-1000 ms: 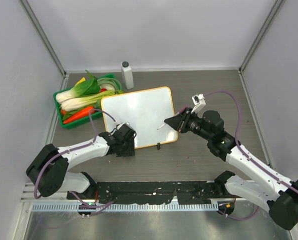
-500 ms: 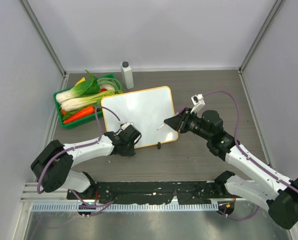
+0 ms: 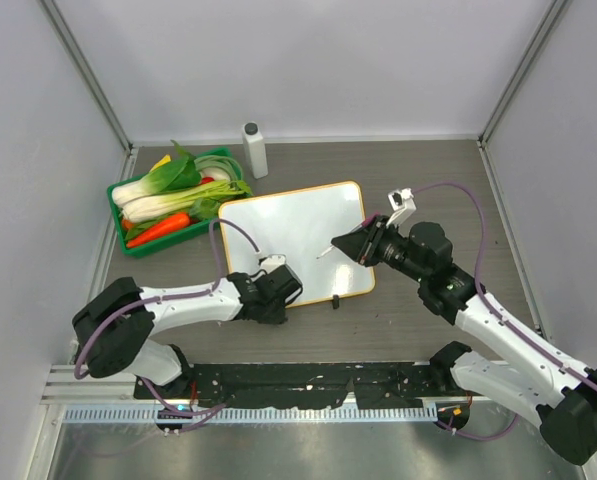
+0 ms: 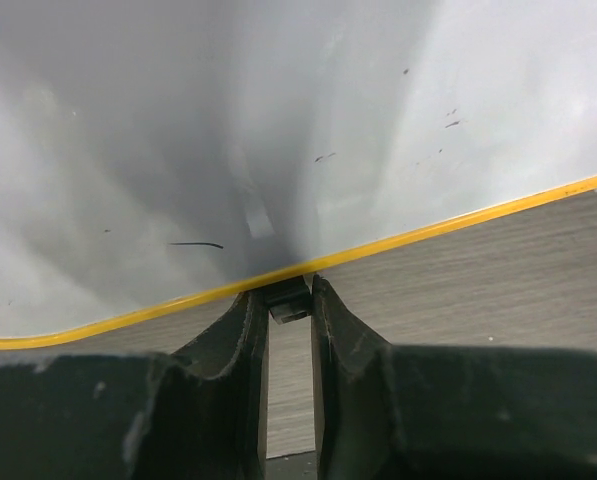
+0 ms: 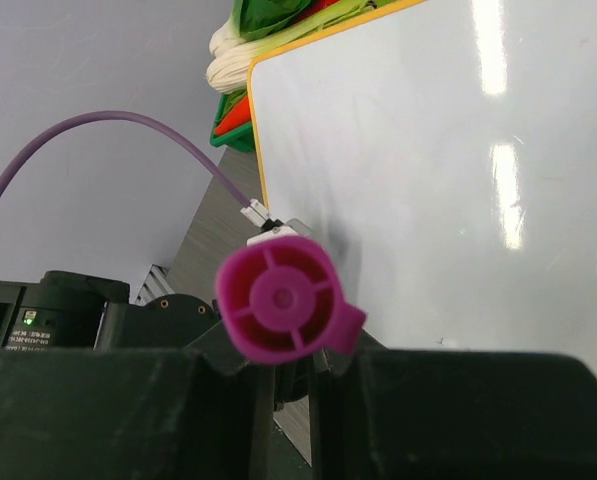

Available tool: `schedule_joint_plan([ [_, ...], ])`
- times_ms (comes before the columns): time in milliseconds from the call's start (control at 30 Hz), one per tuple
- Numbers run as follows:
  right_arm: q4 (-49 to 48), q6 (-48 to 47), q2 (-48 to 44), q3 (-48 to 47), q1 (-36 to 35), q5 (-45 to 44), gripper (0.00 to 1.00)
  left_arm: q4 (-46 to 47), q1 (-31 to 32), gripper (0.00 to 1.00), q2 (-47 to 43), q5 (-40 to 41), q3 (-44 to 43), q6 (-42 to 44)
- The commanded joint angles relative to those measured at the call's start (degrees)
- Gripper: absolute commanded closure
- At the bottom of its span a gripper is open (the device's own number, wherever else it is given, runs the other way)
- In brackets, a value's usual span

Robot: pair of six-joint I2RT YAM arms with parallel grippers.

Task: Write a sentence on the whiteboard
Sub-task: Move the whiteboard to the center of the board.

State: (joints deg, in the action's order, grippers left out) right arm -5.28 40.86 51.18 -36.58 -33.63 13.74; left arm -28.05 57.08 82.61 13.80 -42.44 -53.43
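The whiteboard (image 3: 298,235) lies flat mid-table, white with a thin orange frame. No sentence shows on it; in the left wrist view the whiteboard (image 4: 278,130) carries only small dark specks. My left gripper (image 3: 283,283) is at the board's near edge, shut on the small black foot (image 4: 286,298) there. A second foot (image 3: 335,300) sticks out to the right of it. My right gripper (image 3: 363,243) hovers over the board's right part, shut on a magenta marker (image 5: 278,298) whose thin tip (image 3: 324,252) points at the board.
A green tray (image 3: 128,247) of leafy vegetables and carrots stands at the left, touching the board's far-left corner. A white bottle (image 3: 254,150) stands behind it. Grey enclosure walls close in the table on three sides.
My left gripper closed on the board's foot and dragged the board right and nearer, turning it slightly. The right gripper with the marker stayed almost in place.
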Motion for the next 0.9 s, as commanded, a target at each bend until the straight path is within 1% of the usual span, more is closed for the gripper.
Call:
schedule_joint_plan([
  [0, -0.5, -0.1, -2.8, -0.2, 0.1, -2.0, 0.99, 0.3, 4.3, 1.0, 1.2, -2.1, -1.8, -3.6],
  [200, 1.5, 0.0, -5.8, 0.6, 0.1, -3.1, 0.99, -0.2, 9.5, 1.0, 1.6, -0.7, -2.5, -7.9],
  [367, 4.0, -0.3, -8.8, 0.8, 0.1, -4.9, 0.99, -1.2, 13.0, 1.0, 3.0, -1.1, -3.1, -11.3],
  [467, 4.9, -0.6, -10.3, 0.9, 0.1, -5.5, 0.99, -1.0, 14.6, 1.0, 4.5, -1.4, -3.7, -12.1],
  [567, 6.8, -0.4, -11.0, 1.2, 0.1, -5.6, 0.98, -3.3, 16.4, 0.99, 6.2, -0.4, -6.0, -12.2],
  [667, 6.8, 0.3, -11.7, 1.9, 0.2, -5.7, 0.99, -6.6, 17.2, 0.92, 7.3, 0.9, -8.4, -12.6],
  [733, 6.9, 0.5, -12.1, 2.0, 0.1, -5.7, 0.99, -7.5, 18.1, 0.84, 7.5, 1.2, -9.0, -12.7],
  [800, 7.0, 0.5, -12.3, 2.0, 0.2, -5.7, 0.99, -7.6, 18.5, 0.8, 7.3, 1.3, -9.2, -12.8],
  [833, 7.2, 0.6, -12.6, 2.0, 0.1, -5.8, 0.99, -7.9, 18.8, 0.76, 7.0, 1.4, -9.2, -13.0],
  [867, 7.3, 0.6, -12.7, 2.1, 0.1, -5.8, 0.99, -8.3, 18.9, 0.69, 6.7, 1.6, -9.2, -13.3],
])
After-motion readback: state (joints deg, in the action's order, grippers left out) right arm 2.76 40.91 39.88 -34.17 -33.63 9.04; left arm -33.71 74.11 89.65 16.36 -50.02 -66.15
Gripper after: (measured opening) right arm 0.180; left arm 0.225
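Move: The left fingers already grip the left clip on the whiteboard's near edge; the board's middle lies about 13 cm ahead and 4 cm to the right, practically level. From that hand, the other clip is some 13 cm right and 2 cm farther out, the vegetable basket roughly 24 cm ahead and 23 cm left, and the table's front edge about 13 cm straight back. From the right hand, the board's middle is some 6 cm ahead, 11 cm left and 23 cm below. Dragging the whiteboard by its near-edge clip, the left hand draws back some 7 cm and to the right about 5 cm, low and level, slowing towards the end and turning about 5 degrees clockwise with its grip kept. The right hand, still holding the marker above the board, shifts right and slightly back about 4 cm, bobbing up and partly down again. ##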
